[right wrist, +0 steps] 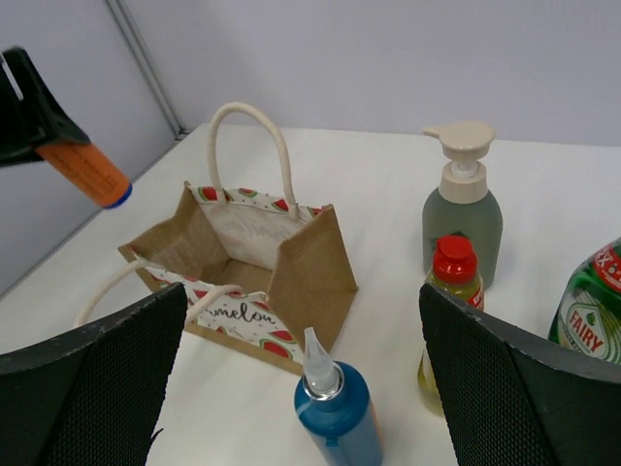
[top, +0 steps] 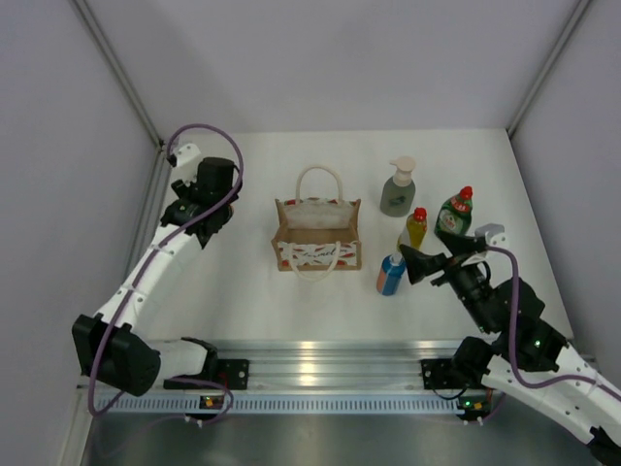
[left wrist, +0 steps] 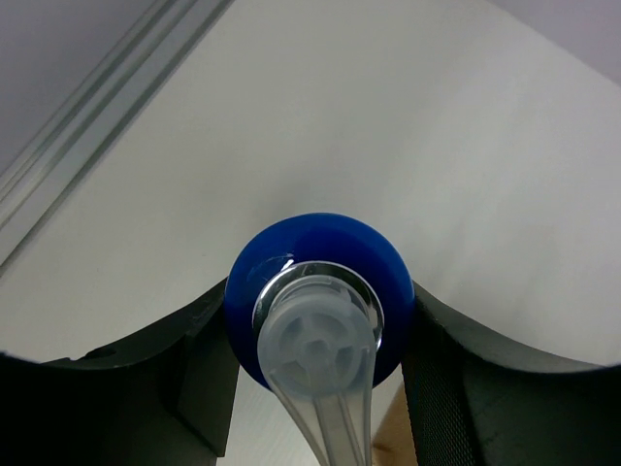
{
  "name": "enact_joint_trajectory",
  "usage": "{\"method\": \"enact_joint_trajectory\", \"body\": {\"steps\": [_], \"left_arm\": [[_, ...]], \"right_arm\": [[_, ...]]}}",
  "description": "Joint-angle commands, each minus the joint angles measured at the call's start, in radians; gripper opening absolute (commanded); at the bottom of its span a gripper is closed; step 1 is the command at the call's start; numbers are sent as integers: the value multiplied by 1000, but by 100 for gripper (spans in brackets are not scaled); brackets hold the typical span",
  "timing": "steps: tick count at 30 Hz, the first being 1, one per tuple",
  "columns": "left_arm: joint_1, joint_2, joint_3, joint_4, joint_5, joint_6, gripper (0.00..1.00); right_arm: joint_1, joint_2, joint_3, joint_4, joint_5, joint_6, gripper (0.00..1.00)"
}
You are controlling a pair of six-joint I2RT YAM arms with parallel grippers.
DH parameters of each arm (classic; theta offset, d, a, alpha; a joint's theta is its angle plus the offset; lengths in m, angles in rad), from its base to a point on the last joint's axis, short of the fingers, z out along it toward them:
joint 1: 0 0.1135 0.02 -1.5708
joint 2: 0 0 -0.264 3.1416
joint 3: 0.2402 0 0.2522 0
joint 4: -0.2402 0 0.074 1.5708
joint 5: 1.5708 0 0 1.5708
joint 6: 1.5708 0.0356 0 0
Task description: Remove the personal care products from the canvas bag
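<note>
The tan canvas bag (top: 317, 235) stands open mid-table; in the right wrist view (right wrist: 309, 272) its inside looks empty. My left gripper (top: 197, 201) is far left of the bag, raised, and shut on the orange clear-capped bottle (right wrist: 85, 170); its blue shoulder and clear cap (left wrist: 320, 257) fill the left wrist view between the fingers. Right of the bag stand the grey-green pump bottle (top: 398, 191), the slim yellow red-capped bottle (top: 414, 229), the round green red-capped bottle (top: 455, 215) and the blue light-capped bottle (top: 391, 275). My right gripper (top: 415, 264) is open, just right of the blue bottle (right wrist: 335, 417).
Grey enclosure walls stand close on the left, right and back. A metal rail (top: 320, 374) with the arm bases runs along the near edge. The bag's back rope handle sticks up above its rim; the front one flops outward.
</note>
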Motion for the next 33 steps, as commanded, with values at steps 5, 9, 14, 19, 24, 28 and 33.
{"method": "enact_joint_trajectory", "body": {"steps": [5, 9, 14, 19, 24, 28, 33], "left_arm": [[-2, -27, -157, 68, -28, -149, 0], [-2, 2, -215, 85, 1, -170, 0], [-3, 60, -240, 94, 45, -155, 0], [-5, 87, -274, 97, 19, -163, 0], [-20, 90, -295, 105, -21, -173, 0], [-34, 67, -329, 125, -38, -184, 6], [-45, 42, -352, 142, -59, -195, 11]], "right_arm": [[-6, 101, 241, -293, 106, 49, 100], [-8, 96, 255, -317, 86, 61, 99], [-6, 89, 249, -315, 92, 60, 99], [-8, 101, 246, -315, 87, 55, 99], [-6, 98, 242, -315, 83, 54, 99], [-8, 90, 240, -314, 81, 54, 99], [-8, 78, 240, -314, 77, 54, 99]]}}
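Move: The left hand already holds the second blue pump bottle in the air, left of the bag. Its empty patch of table is about 26 cm below and 4 cm back, barely a centimetre to the right. The canvas bag stands some 25 cm to this hand's right, about level with it and 19 cm lower. The empty right hand has that patch about 14 cm ahead, 51 cm to its left and 29 cm below. Still gripping the pump bottle, the left hand lowers it about 15 cm towards the bare table left of the bag, drawing back some 4 cm. The wrist tips down by just under 20 degrees and eases back slightly once the descent stops; the fingers stay closed. The open right hand rises about 3 cm, sinks part-way again, and shifts about 2 cm right. ##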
